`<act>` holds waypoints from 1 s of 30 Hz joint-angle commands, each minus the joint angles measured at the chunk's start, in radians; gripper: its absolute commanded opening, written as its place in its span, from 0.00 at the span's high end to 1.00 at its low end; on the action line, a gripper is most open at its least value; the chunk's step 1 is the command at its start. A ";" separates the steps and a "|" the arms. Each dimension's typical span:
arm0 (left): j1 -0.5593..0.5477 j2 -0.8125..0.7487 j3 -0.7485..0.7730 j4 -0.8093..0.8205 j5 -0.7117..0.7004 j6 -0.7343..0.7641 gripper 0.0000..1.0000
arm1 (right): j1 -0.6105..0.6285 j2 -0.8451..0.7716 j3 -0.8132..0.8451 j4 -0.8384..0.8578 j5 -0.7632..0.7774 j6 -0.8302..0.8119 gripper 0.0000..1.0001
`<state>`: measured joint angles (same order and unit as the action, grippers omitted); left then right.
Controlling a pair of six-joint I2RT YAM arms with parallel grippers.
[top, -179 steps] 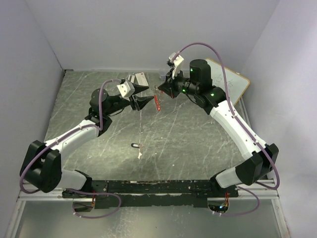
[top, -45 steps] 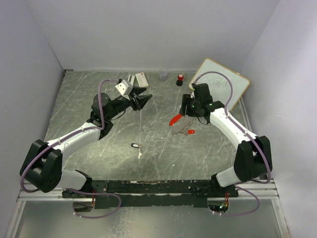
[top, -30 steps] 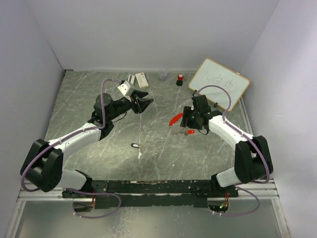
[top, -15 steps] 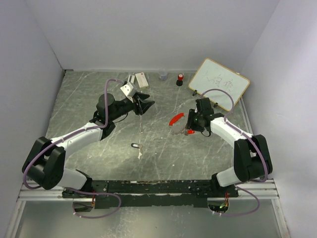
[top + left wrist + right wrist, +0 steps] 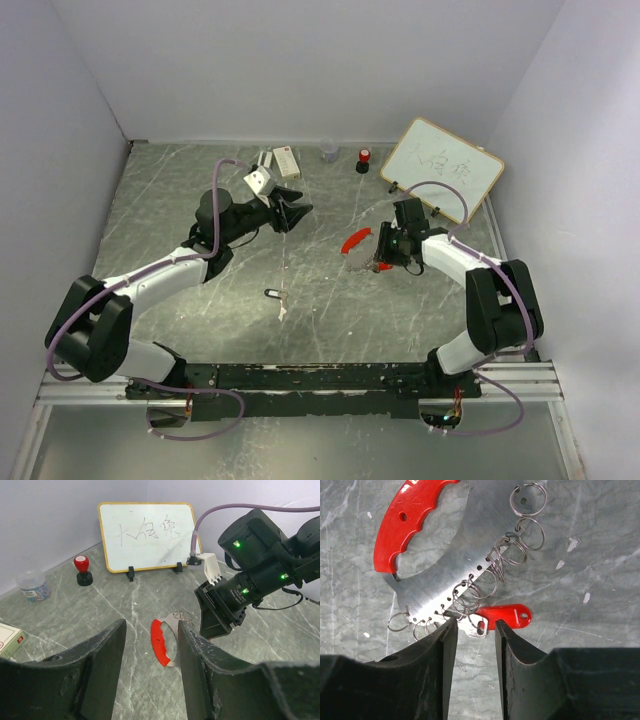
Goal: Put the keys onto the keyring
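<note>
The keyring, a curved red handle [image 5: 355, 241] on a silver plate [image 5: 445, 575] with several wire rings, lies flat on the table. The red-headed key [image 5: 502, 616] lies against its rings. My right gripper [image 5: 475, 625] is low over it and open, with the key's silver blade between the fingertips; it also shows in the top view [image 5: 384, 256]. The black-headed key [image 5: 270, 293] lies alone at the table's middle, next to a white scrap. My left gripper [image 5: 292, 212] is open and empty, raised left of the keyring [image 5: 161, 642], which it faces.
A small whiteboard [image 5: 443, 170] leans at the back right. A red-topped stamp [image 5: 363, 160], a clear cup of clips [image 5: 329, 152] and a white box [image 5: 285, 160] stand along the back. Walls close the left, back and right.
The right gripper held the keyring raised near the left gripper; the keyring now lies on the table and the right gripper has come down over the red key. The left gripper sank slightly and turned.
</note>
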<state>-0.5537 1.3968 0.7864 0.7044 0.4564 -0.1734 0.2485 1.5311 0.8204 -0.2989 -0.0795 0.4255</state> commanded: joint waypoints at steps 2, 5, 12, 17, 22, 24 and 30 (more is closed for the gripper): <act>-0.009 0.011 0.008 0.000 -0.002 0.003 0.44 | -0.007 0.022 -0.012 0.033 -0.011 -0.017 0.66; -0.009 0.013 0.011 -0.006 -0.003 0.006 0.44 | -0.008 0.033 -0.014 0.036 -0.010 -0.019 0.68; -0.009 0.012 0.011 -0.016 -0.007 0.013 0.44 | -0.008 0.045 -0.018 0.041 -0.009 -0.026 0.69; -0.009 0.015 0.014 -0.018 -0.005 0.013 0.44 | -0.007 0.051 -0.016 0.042 -0.003 -0.028 0.78; -0.009 0.018 0.019 -0.018 -0.005 0.013 0.44 | -0.007 0.057 -0.014 0.042 0.001 -0.031 0.84; -0.009 0.018 0.020 -0.022 -0.004 0.014 0.44 | -0.007 0.053 -0.013 0.040 0.002 -0.031 0.88; -0.009 0.018 0.019 -0.014 -0.008 0.013 0.44 | -0.003 -0.002 0.006 0.012 0.019 -0.065 1.00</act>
<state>-0.5537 1.4067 0.7864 0.6834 0.4557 -0.1650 0.2478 1.5768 0.8143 -0.2741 -0.0826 0.3969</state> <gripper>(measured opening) 0.564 0.009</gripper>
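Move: The red-capped key lies flat almost under the right fingertips, about 2 cm below and 1 cm to the right. The nearest rings are some 1 cm ahead and 1 cm to the left. The metal plate they hang from is about 3 cm ahead, 3 cm left, and its red handle 5 cm ahead, 6 cm left. From the left hand the key is roughly 21 cm right, 2 cm ahead and 25 cm below. The right hand sinks about 1.5 cm onto the red-capped key's metal end and shuts its half-open fingers there. ##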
